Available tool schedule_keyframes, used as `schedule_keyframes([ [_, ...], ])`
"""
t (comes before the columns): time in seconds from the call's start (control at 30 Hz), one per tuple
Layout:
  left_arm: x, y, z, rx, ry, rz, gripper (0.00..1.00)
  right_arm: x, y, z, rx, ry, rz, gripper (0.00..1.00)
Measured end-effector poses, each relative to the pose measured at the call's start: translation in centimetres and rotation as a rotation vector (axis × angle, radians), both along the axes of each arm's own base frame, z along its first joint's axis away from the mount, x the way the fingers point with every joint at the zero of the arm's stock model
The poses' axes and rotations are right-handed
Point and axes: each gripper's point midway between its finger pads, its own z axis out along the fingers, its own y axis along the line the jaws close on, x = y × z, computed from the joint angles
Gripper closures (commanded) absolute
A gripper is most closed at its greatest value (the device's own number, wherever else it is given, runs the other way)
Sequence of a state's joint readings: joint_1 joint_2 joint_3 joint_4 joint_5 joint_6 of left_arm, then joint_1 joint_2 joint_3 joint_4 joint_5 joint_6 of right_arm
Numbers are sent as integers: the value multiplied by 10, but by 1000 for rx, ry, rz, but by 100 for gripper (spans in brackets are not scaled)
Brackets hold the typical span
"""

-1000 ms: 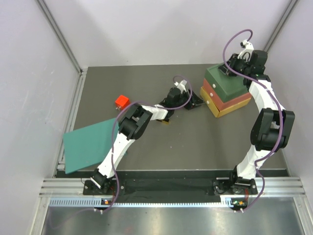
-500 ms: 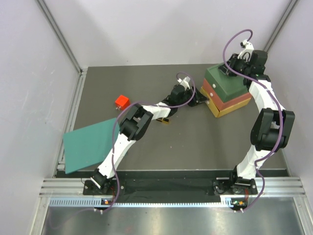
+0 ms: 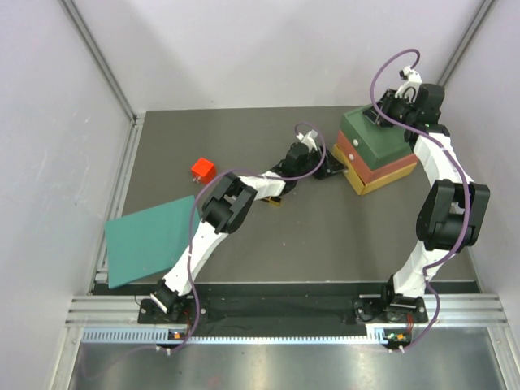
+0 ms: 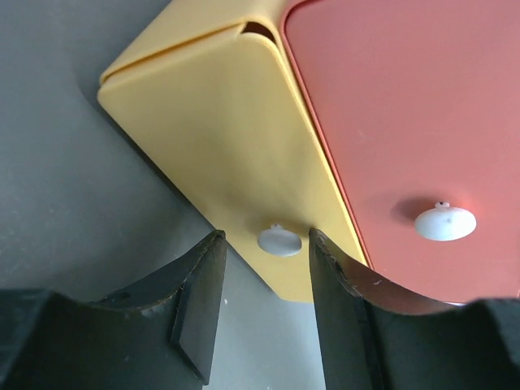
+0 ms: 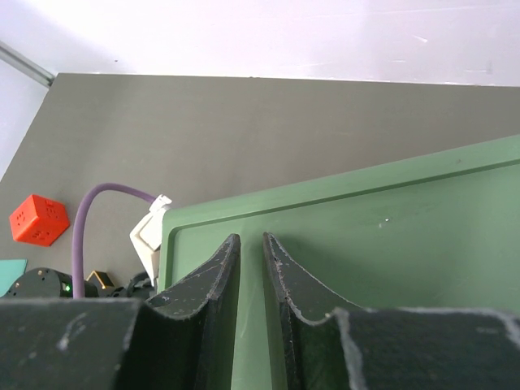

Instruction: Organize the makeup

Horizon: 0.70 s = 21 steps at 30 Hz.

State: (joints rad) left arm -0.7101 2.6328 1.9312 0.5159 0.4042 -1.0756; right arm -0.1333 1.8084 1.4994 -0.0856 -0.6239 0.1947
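Note:
The stacked drawer box (image 3: 375,152) has a green top, a red middle and a yellow bottom drawer. My left gripper (image 3: 327,168) is open at its front. In the left wrist view the white knob (image 4: 279,240) of the yellow drawer (image 4: 219,130) sits between my open left gripper's (image 4: 264,240) fingertips, not gripped. My right gripper (image 3: 380,116) rests on the green top (image 5: 390,244), jaws almost together and empty (image 5: 250,238). Of the makeup, only a small black-and-gold piece (image 3: 276,202) shows under my left arm; the rest is out of view.
A red drawer front (image 4: 406,106) with its own white knob (image 4: 445,223) lies above the yellow one. An orange-red cube (image 3: 202,169) sits at the left back, also in the right wrist view (image 5: 38,219). A teal sheet (image 3: 150,240) overhangs the left table edge.
My left gripper has moved a little to the right, closer to the front of the drawer box. The right arm has not moved.

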Motion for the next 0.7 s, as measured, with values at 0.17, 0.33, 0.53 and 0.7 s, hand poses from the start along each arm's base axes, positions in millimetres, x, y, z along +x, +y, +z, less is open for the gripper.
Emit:
schedule_keyframes([
  [0.17, -2, -3, -3, -15, 15, -10, 51, 0, 0, 0, 1, -1, 2, 81],
  [0.33, -4, -7, -3, -36, 15, -23, 55, 0, 0, 1, 1, -2, 2, 80],
  [0.53, -5, -9, 2, -69, 9, -43, 76, 0, 0, 1, 0, -2, 1, 80],
  [0.7, -5, -10, 4, -91, 3, -52, 96, 0, 0, 1, 0, -2, 1, 80],
])
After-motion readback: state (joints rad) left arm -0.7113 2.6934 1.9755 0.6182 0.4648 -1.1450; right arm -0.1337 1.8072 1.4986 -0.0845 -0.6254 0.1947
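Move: The yellow bottom drawer's knob sits just off the left hand's fingertips, about 2 cm to its right, with nothing between in height or forward. The coral drawer's knob is some 7 cm above the yellow knob, the green drawer's knob another 7 cm above that. Gold-rimmed palettes lie on the table roughly 21 cm to the left hand's left and 8 cm back. From the right hand, the yellow knob lies about 6 cm back, 5 cm left and 17 cm down. The yellow drawer's knob, already framed by the parted left fingers, is pinched between them: the left hand eases about 1 cm right towards the drawer front, dips slightly and rises again, the fingers tilting up about 5 degrees, then closes its half-open fingers on the knob's sides. The right hand stays put at the green top. ##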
